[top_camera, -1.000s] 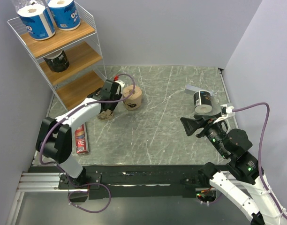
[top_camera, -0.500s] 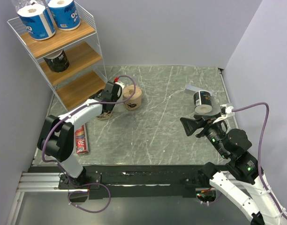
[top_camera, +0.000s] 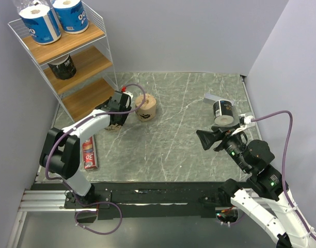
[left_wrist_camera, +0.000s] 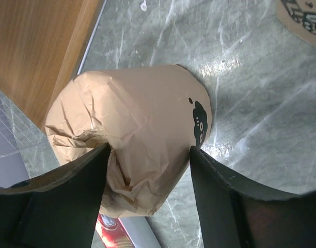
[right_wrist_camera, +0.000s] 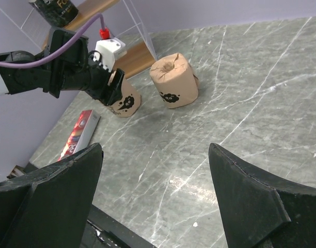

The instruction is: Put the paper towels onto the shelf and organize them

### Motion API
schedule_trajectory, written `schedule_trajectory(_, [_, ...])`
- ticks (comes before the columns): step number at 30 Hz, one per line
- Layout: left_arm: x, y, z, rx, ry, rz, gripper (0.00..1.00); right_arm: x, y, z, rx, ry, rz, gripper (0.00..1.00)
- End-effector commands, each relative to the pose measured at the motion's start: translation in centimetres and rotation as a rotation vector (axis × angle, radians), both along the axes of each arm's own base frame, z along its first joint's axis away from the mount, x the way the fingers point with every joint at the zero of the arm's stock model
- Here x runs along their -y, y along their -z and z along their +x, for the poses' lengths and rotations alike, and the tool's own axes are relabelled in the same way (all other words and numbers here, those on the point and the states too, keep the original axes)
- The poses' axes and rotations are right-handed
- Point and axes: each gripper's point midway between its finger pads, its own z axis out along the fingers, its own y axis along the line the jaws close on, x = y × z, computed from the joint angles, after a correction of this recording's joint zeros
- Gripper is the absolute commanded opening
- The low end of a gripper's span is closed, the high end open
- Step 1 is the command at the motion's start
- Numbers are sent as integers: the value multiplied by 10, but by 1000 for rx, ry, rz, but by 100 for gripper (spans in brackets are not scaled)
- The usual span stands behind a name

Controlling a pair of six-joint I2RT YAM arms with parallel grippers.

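A tan paper towel roll [left_wrist_camera: 142, 119] sits on the table just off the shelf's [top_camera: 91, 62] bottom board. My left gripper [left_wrist_camera: 148, 150] is open and straddles it, with one finger at each side and the left finger [left_wrist_camera: 91, 170] against its crumpled end. A second tan roll [top_camera: 146, 107] stands just to its right. Two blue-wrapped rolls [top_camera: 40, 23] occupy the top board, and a black one [top_camera: 62, 67] the middle board. Another black roll [top_camera: 223, 112] lies at the table's right. My right gripper [top_camera: 202, 139] hovers open and empty, high over the table near it.
A flat red box [top_camera: 89, 153] lies on the table on the inner side of my left arm. A small grey block [top_camera: 214, 98] lies behind the black roll on the right. Walls close in the table on the left, back and right.
The left jaws spread a little wider, and the gripper shifted slightly. The right gripper drifted a little to the left.
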Motion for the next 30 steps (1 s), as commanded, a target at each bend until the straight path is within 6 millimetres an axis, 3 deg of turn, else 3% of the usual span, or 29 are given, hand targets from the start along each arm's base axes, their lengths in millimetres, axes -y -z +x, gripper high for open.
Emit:
schedule_trajectory(1, [-3,-3,2,24,-9,-35,67,0,-19,-4,51,-12,36,90])
schedule_trajectory(5, [-5,1,10,14,-15,-17,57,2,-21,-6,55,-8,42,90])
schedule_trajectory(7, [-13,-2,14,34,-48,27,47,3,-22,-6,57,-6,44,90])
schedule_trajectory(12, [-22,-29,31,151,-54,60,40,1,-21,-6,55,-12,39,90])
schedule_trajectory(18, [-56,-41,54,211,-62,115,36,7,-14,-1,35,20,-1,90])
schedule_trajectory(23, [-82,-49,78,216,-92,134,39,13,-17,-1,55,48,9,90])
schedule_trajectory(30, [-109,-40,101,182,-150,199,38,15,-22,3,59,68,-1,90])
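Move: The tilted brown paper roll sits at the left gripper, between its open fingers, its middle about 2 cm ahead, 2 cm left and 5 cm lower. The shelf's bottom board is some 15 cm ahead and 17 cm left, 8 cm below; the other brown roll about 9 cm ahead and 16 cm right, the red box roughly 14 cm back and 13 cm left. From the right hand, the tilted roll lies about 22 cm ahead, 45 cm left, well below. Close the left gripper on the near wall of the tilted brown roll, one finger at the hole and the other outside, and keep the pinch. Then carry the roll left and forward, about 12 cm in all, away from the other roll and towards the bottom shelf board, lifting a couple of centimetres and turning the wrist some 10 degrees. ##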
